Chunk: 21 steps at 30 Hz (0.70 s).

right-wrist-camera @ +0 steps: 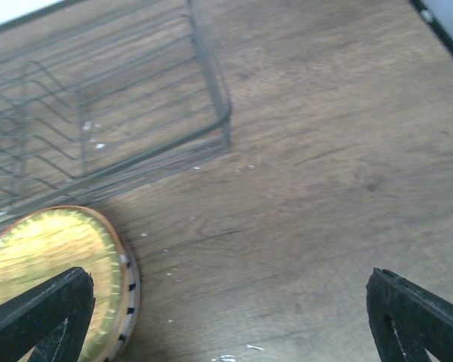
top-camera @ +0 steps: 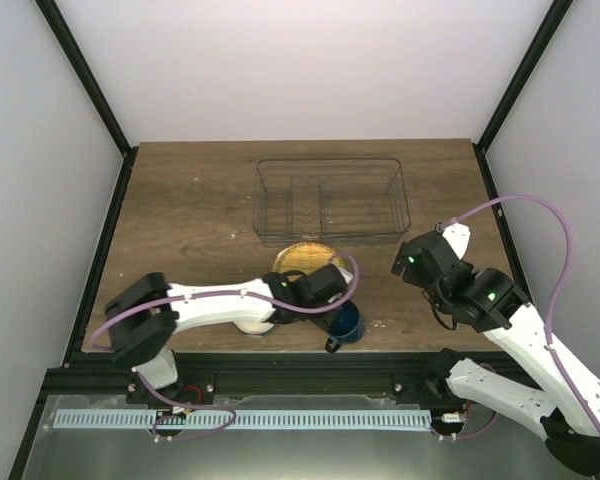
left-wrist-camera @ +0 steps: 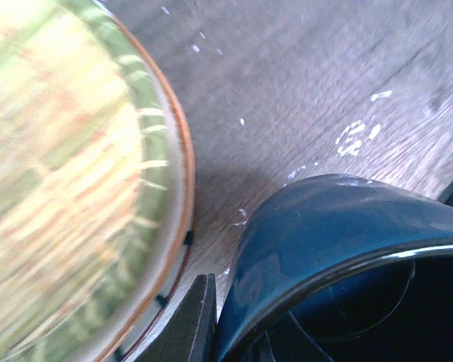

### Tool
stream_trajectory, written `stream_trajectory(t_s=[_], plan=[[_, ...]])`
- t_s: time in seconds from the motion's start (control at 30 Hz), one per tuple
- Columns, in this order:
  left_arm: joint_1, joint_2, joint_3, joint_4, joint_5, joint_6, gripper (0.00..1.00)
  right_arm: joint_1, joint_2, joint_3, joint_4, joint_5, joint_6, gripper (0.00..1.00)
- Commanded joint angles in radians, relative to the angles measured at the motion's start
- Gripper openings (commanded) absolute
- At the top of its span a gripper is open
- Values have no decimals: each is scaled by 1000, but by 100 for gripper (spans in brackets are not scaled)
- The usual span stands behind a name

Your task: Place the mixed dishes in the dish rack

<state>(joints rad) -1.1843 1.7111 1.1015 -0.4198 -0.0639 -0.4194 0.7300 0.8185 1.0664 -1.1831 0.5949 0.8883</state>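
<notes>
The dark blue mug (top-camera: 348, 322) (left-wrist-camera: 325, 226) stands near the table's front edge. My left gripper (top-camera: 336, 316) (left-wrist-camera: 238, 332) is shut on its wall, one finger (left-wrist-camera: 189, 324) outside and the other inside the rim. Just behind the mug lies the yellow-orange woven-pattern plate (top-camera: 302, 258) (left-wrist-camera: 60, 188) (right-wrist-camera: 53, 264), resting on a white rim with black dashes. The wire dish rack (top-camera: 330, 200) (right-wrist-camera: 98, 113) sits behind it with nothing in it. A cream-white dish (top-camera: 252, 325) shows partly under my left arm. My right gripper (top-camera: 412, 262) (right-wrist-camera: 226, 317) hangs open over bare table right of the plate.
Black frame posts rise at the table's back corners, and a black rail runs along the front edge. White walls close in the sides and back. Bare wood (right-wrist-camera: 325, 188) lies between the rack's right end and the right edge.
</notes>
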Motion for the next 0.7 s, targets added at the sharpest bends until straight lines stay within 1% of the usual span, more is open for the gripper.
stream_trajectory(t_s=[0.0, 0.13, 0.2, 0.33, 0.43, 0.5, 0.6, 0.63, 0.67], plan=[[84, -200, -80, 178, 78, -52, 0, 6, -49, -37, 171, -84, -115, 100], [159, -327, -117, 208, 96, -47, 0, 6, -45, -85, 301, -164, -181, 100], [206, -384, -132, 240, 126, -47, 0, 7, -49, -121, 385, -215, -215, 100], [377, -478, -194, 369, 268, -99, 0, 6, -57, -192, 552, -302, -268, 100], [504, -505, -236, 458, 373, -133, 0, 5, -39, -245, 673, -366, -311, 100], [576, -508, -269, 538, 447, -171, 0, 4, -26, -281, 770, -437, -346, 100], [666, -508, -327, 700, 540, -237, 0, 0, -20, -348, 953, -569, -384, 100], [690, -504, -348, 769, 566, -262, 0, -4, -21, -372, 1029, -631, -396, 100], [716, -499, -369, 833, 594, -288, 0, -10, -21, -400, 1104, -726, -408, 100]])
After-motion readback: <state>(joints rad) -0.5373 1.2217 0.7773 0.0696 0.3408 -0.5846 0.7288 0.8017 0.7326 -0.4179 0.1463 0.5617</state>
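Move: Held by its rim in the left fingers, the mug has its middle roughly 4 cm to the right of that hand and 3 cm below. The dish rack lies about 33 cm straight ahead of the left hand; the woven plate is some 12 cm ahead and 5 cm left, and the white bowl 3 cm ahead and 18 cm left. From the right hand, the mug is roughly 12 cm left, 5 cm back and 21 cm below, the woven plate 6 cm ahead and 20 cm left. Keeping its pinch on the mug's rim, the left hand lifts about 15 cm while swinging forward and left by nearly as much, over the woven plate's left side, its fingers rolling up from pointing down to pointing right. The wide-open right hand slides about 13 cm left, slightly forward, towards the mug, turning some 30 degrees counter-clockwise, without touching it. ##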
